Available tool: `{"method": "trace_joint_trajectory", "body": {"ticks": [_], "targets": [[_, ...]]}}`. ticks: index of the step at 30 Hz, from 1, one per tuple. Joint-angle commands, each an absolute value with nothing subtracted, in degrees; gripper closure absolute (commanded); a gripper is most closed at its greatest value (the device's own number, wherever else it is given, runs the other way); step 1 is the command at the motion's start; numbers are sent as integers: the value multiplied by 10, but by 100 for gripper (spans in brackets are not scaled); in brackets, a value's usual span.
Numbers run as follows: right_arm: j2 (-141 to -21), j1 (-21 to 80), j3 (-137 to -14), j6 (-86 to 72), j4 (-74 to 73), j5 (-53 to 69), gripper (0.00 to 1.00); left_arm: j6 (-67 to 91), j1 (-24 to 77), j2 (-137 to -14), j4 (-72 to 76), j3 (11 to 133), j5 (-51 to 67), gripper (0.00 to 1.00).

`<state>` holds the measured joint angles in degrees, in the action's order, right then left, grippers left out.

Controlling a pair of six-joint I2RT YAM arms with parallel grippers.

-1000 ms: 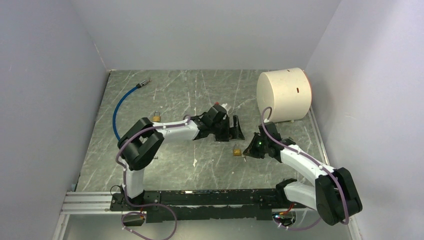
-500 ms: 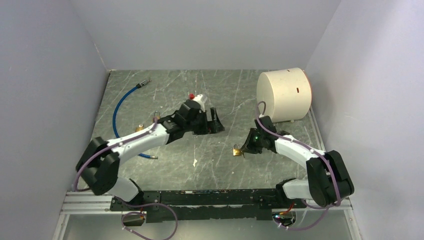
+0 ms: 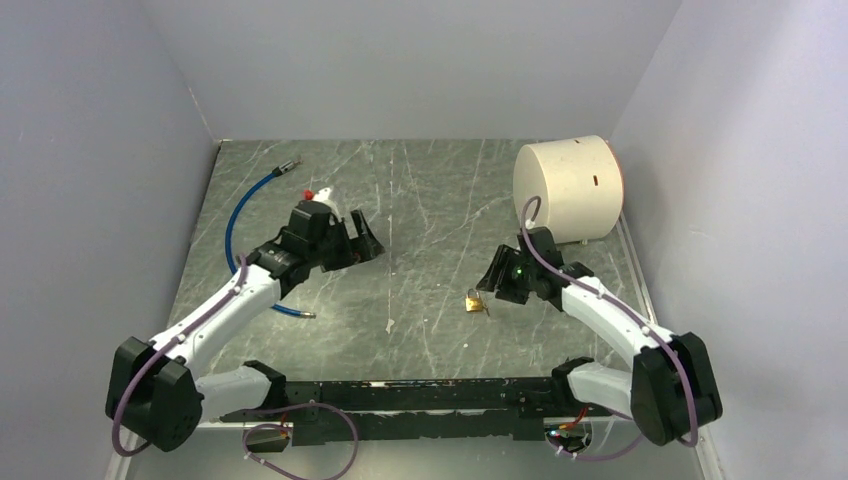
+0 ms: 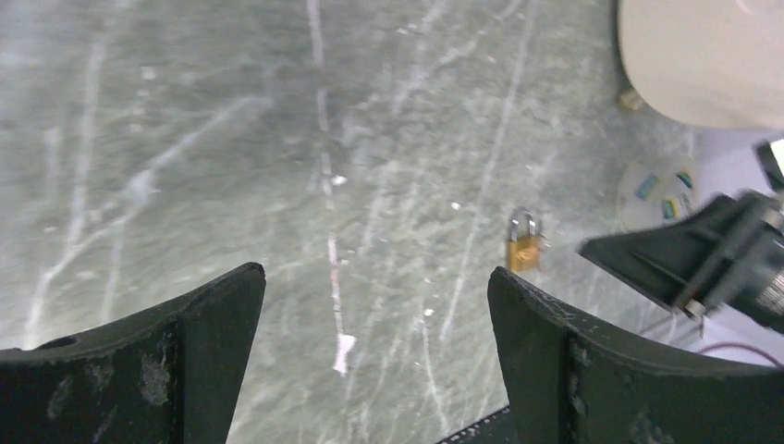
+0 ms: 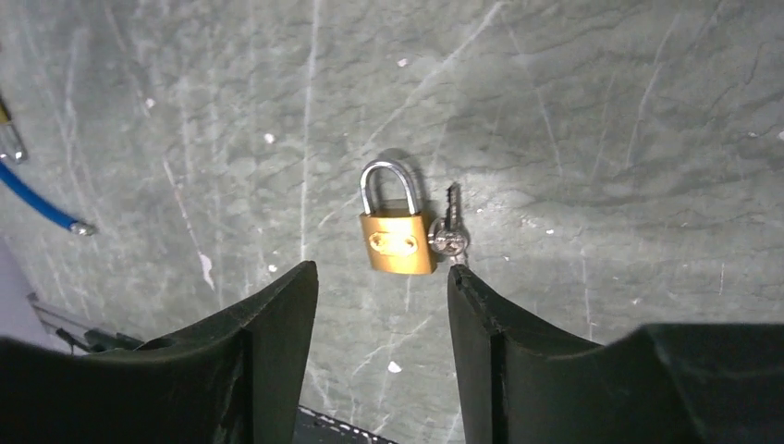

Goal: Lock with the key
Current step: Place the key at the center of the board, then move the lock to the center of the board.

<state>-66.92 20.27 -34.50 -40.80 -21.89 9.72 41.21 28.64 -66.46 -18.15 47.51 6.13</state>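
A brass padlock (image 5: pixel 398 239) with its steel shackle toward the back lies flat on the grey table, and a small silver key (image 5: pixel 449 232) lies against its right side. My right gripper (image 5: pixel 382 271) hovers just short of them, open, with nothing between its fingers. From above, the padlock (image 3: pixel 471 300) sits just left of the right gripper (image 3: pixel 490 283). My left gripper (image 3: pixel 367 240) hangs wide open and empty over the table's left half. In the left wrist view the padlock (image 4: pixel 523 246) lies far beyond the left gripper (image 4: pixel 374 275).
A large white cylinder (image 3: pixel 568 188) lies on its side at the back right. A blue cable (image 3: pixel 235 215) curves along the left side, its end (image 5: pixel 37 199) showing in the right wrist view. Walls enclose the table on three sides.
The right gripper has opened and drawn back slightly, leaving padlock and key on the table. The left arm has swung well to the left, still open.
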Motion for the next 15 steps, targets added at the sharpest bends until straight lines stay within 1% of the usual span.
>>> {"method": "trace_joint_trajectory", "body": {"ticks": [1,3,6,7,8,9,12,15], "targets": [[-621,201,-349,-425,-220,127,41,376,228,-668,-240,480,73,6],[-598,201,-336,-430,-208,150,35,362,202,-689,-276,498,60,6],[-569,201,-317,-448,-190,181,28,344,163,-729,-316,527,11,6],[-562,201,-311,-453,-184,189,22,334,147,-742,-314,534,12,6],[-554,201,-303,-457,-179,198,14,324,131,-754,-311,545,17,6],[-550,201,-299,-459,-173,202,10,314,116,-768,-306,554,23,6],[-549,201,-296,-467,-170,213,9,289,73,-820,-317,598,18,6],[-550,201,-297,-471,-170,215,9,266,56,-872,-314,641,-6,9]]}}
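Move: The left hand, empty, hangs some 14 cm above the board. The small padlock is about 13 cm ahead of it, 17 cm left and 13 cm below; the large padlock is about 7 cm ahead, 25 cm left and equally low. From the right hand, the laid-down key is about 4 cm below, level fore-and-aft and 1 cm right, with the right padlock beside it, about 1 cm ahead and 3 cm left. Leftward, then increasingly forward too, the left hand sweeps about 13 cm towards the small padlock, sinking some 6 cm as its wide-open fingers tip more steeply down and swing counter-clockwise. The right hand rises about 3 cm off the key it has already released, easing back and left by roughly 2 cm each while its half-open fingers spread wide and its left side tilts up. ##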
